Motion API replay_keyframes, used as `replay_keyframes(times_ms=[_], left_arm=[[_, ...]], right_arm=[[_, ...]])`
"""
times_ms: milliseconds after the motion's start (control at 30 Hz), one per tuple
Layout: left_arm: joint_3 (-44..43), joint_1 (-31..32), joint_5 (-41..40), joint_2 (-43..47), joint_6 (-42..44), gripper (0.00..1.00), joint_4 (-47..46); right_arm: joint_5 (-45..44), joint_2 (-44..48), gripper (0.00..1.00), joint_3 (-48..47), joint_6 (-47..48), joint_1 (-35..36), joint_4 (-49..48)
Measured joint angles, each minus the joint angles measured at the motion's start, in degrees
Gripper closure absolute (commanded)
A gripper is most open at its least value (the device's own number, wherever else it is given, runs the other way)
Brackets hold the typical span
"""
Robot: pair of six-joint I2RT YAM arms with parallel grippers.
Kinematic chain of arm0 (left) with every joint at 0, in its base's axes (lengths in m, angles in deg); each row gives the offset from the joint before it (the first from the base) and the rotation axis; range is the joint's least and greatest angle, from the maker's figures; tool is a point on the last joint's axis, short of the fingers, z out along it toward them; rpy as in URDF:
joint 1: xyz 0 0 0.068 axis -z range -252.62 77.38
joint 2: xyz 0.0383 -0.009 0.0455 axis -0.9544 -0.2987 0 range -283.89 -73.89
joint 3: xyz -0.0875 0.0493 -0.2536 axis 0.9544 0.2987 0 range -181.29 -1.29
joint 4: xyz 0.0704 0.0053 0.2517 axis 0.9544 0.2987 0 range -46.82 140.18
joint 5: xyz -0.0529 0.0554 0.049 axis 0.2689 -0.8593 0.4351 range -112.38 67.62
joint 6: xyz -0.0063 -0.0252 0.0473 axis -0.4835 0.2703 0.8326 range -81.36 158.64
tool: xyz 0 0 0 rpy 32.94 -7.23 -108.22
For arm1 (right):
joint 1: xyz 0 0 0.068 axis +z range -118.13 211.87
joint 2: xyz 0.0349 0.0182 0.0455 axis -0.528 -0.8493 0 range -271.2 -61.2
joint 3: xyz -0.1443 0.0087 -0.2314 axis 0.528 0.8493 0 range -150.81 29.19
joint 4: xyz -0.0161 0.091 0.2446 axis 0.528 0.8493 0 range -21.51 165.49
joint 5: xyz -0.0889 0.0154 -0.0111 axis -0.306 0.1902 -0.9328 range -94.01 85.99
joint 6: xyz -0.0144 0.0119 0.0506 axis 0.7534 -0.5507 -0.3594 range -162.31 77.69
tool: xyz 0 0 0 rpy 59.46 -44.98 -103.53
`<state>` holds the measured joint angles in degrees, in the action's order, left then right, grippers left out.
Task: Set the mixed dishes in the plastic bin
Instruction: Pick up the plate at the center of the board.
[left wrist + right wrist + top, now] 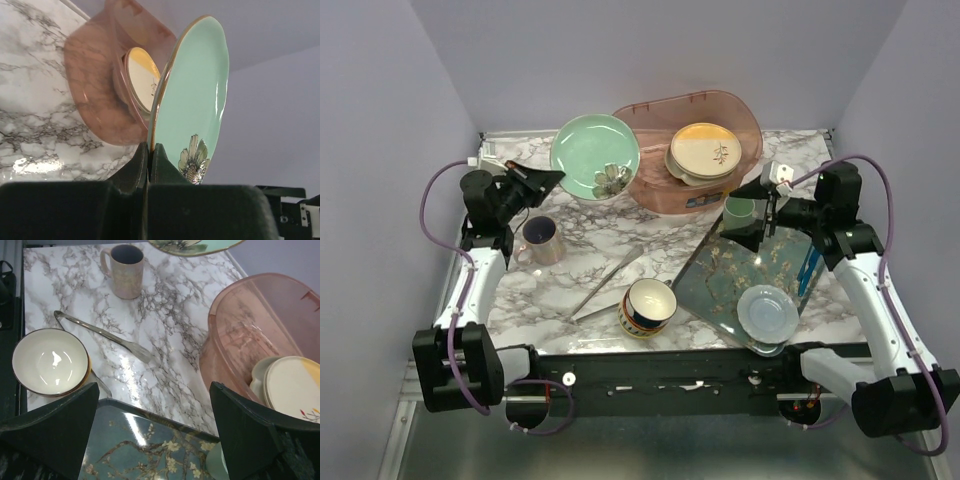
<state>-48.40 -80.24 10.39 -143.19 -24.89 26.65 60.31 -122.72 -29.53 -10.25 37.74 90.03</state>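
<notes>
My left gripper is shut on the rim of the mint-green plate and holds it tilted in the air, just left of the pink plastic bin. In the left wrist view the fingertips pinch the plate edge-on, with the bin behind. The yellow-and-cream plate lies in the bin on a beige bowl. The pinkish-beige mug and the navy-and-yellow bowl stand on the table. My right gripper is open and empty over the tray's far corner.
Long metal tongs lie between mug and bowl. A floral tray at the right holds a pale blue saucer. A mint-green cup stands by the right gripper. Walls close in on both sides.
</notes>
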Motion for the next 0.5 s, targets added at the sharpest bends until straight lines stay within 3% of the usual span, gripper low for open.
replay_keyframes(times_ms=[267,500], left_arm=[[0.66,8.33,-0.09,0.85,2.25,1.0,-0.13],[3.32,12.96,-0.04,1.4,3.15,1.0,-1.33]], right_arm=[[-4.74,3.43,0.0,-6.6,-8.46,0.0,-0.22],[-2.14,0.07,0.01,-6.99,-21.09,0.0,-1.7]])
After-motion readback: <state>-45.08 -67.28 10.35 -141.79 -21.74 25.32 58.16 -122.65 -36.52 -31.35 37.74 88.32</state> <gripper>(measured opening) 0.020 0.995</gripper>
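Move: The left hand already pinches the green plate by its edge; the open right gripper it heads for is about 41 cm to its right, 8 cm back, roughly level. The bin's middle lies some 31 cm right, 9 cm ahead and 9 cm lower, the mug 7 cm left, 13 cm back and 11 cm lower. From the right hand the green plate's middle is about 32 cm left and 13 cm ahead, near its height; the green cup stands 6 cm right, 3 cm ahead, 12 cm below. Left carries the green plate 8 cm right, slightly back, towards the open right gripper, which rises 5 cm. ##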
